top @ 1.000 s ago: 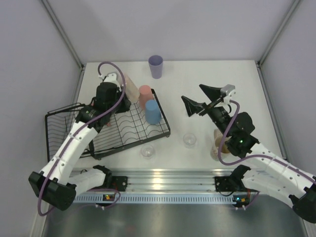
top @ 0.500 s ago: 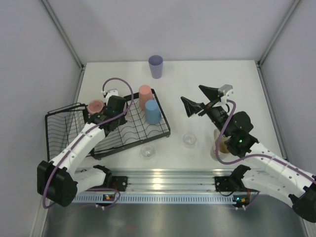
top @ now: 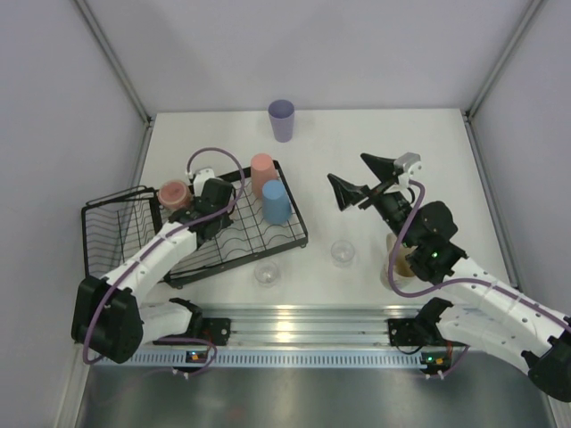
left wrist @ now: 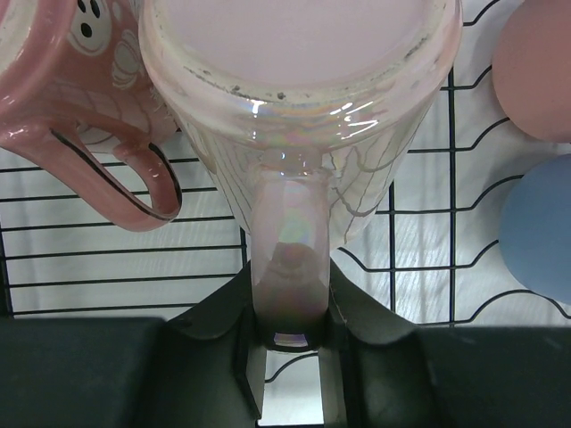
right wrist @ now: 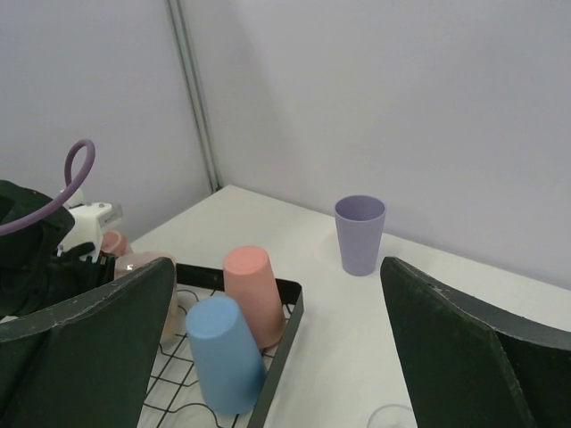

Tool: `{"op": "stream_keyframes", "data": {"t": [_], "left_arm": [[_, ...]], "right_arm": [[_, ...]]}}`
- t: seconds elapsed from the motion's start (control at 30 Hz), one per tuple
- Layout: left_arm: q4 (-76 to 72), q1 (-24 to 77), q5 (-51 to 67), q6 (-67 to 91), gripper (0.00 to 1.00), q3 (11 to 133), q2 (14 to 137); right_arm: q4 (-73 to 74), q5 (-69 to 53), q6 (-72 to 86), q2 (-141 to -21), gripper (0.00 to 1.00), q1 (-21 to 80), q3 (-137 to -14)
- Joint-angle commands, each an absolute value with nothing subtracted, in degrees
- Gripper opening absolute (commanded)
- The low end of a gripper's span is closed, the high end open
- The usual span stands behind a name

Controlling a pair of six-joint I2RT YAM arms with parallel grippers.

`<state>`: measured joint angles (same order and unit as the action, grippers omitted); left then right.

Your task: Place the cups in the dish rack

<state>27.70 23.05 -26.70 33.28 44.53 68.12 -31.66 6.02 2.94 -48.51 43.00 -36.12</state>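
My left gripper is shut on the handle of a pale pink glossy mug, held over the dish rack with its base toward the wrist camera. Just to its left is a pink mug with a printed face. From above, the left gripper hides the held mug, and the pink mug shows beside it. A salmon tumbler and a blue tumbler stand upside down at the rack's right end. My right gripper hangs open above the table with nothing between its fingers.
A lavender tumbler stands upright at the table's far edge. Two clear glasses stand in front of the rack. A cream mug is partly hidden behind the right arm. The rack's taller basket is at its left end.
The left arm has carried the pale mug from the rack's far edge toward the near left and lowered it beside the pink mug. The right arm has not moved.
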Motion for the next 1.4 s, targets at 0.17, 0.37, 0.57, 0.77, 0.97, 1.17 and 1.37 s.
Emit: {"op": "stream_keyframes", "data": {"t": [0.17, 0.37, 0.57, 0.77, 0.97, 1.17, 1.37], "left_arm": [[21.36, 23.12, -28.83, 35.42, 0.02, 43.07, 66.98], [22.50, 23.12, -27.95, 36.56, 0.24, 41.23, 65.21], [26.36, 23.12, -29.27, 37.09, 0.39, 42.18, 64.69], [29.44, 23.12, -29.88, 37.53, 0.50, 45.70, 62.49], [31.02, 23.12, -29.53, 36.48, 0.51, 49.83, 60.47], [31.02, 23.12, -32.59, 35.69, 0.51, 50.71, 62.22], [31.81, 22.77, -35.32, 31.91, 0.54, 57.29, 68.36]], "right_arm": [[-32.52, 6.94, 2.02, -48.25, 0.99, 43.24, -36.83], [-32.61, 7.12, 2.02, -49.13, 0.99, 43.15, -37.09], [-32.34, 7.12, 2.11, -50.36, 0.99, 42.98, -37.70], [-32.35, 7.03, 2.20, -50.71, 0.99, 42.89, -37.97], [-31.73, 7.21, 2.20, -50.10, 0.99, 42.89, -38.06], [-31.20, 6.94, 2.28, -49.66, 1.00, 42.80, -38.41], [-30.07, 6.24, 3.43, -52.20, 0.99, 42.72, -40.42]]}}
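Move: The iridescent mug hangs upside down from the left fingers, already down in the dish rack, its body about 6 cm ahead of that hand and roughly 1 cm below. The pink mug stands about 11 cm to the hand's left and 5 cm ahead; to the right are the peach cup, some 11 cm over and 8 cm ahead, and the blue cup, 15 cm over and 2 cm ahead, all near hand height. From the right hand the iridescent mug lies about 10 cm ahead, 28 cm left and 27 cm below. With the iridescent mug already lowered into the rack, the left hand holds almost still, still pinching its handle, then opens the fingers partway and eases back barely 1 cm, letting go of the handle. It then rises about 6 cm off the mug, drifting some 2 cm forward towards the end while the fingers tip up a little, less than 10 degrees, and stay partly open. ##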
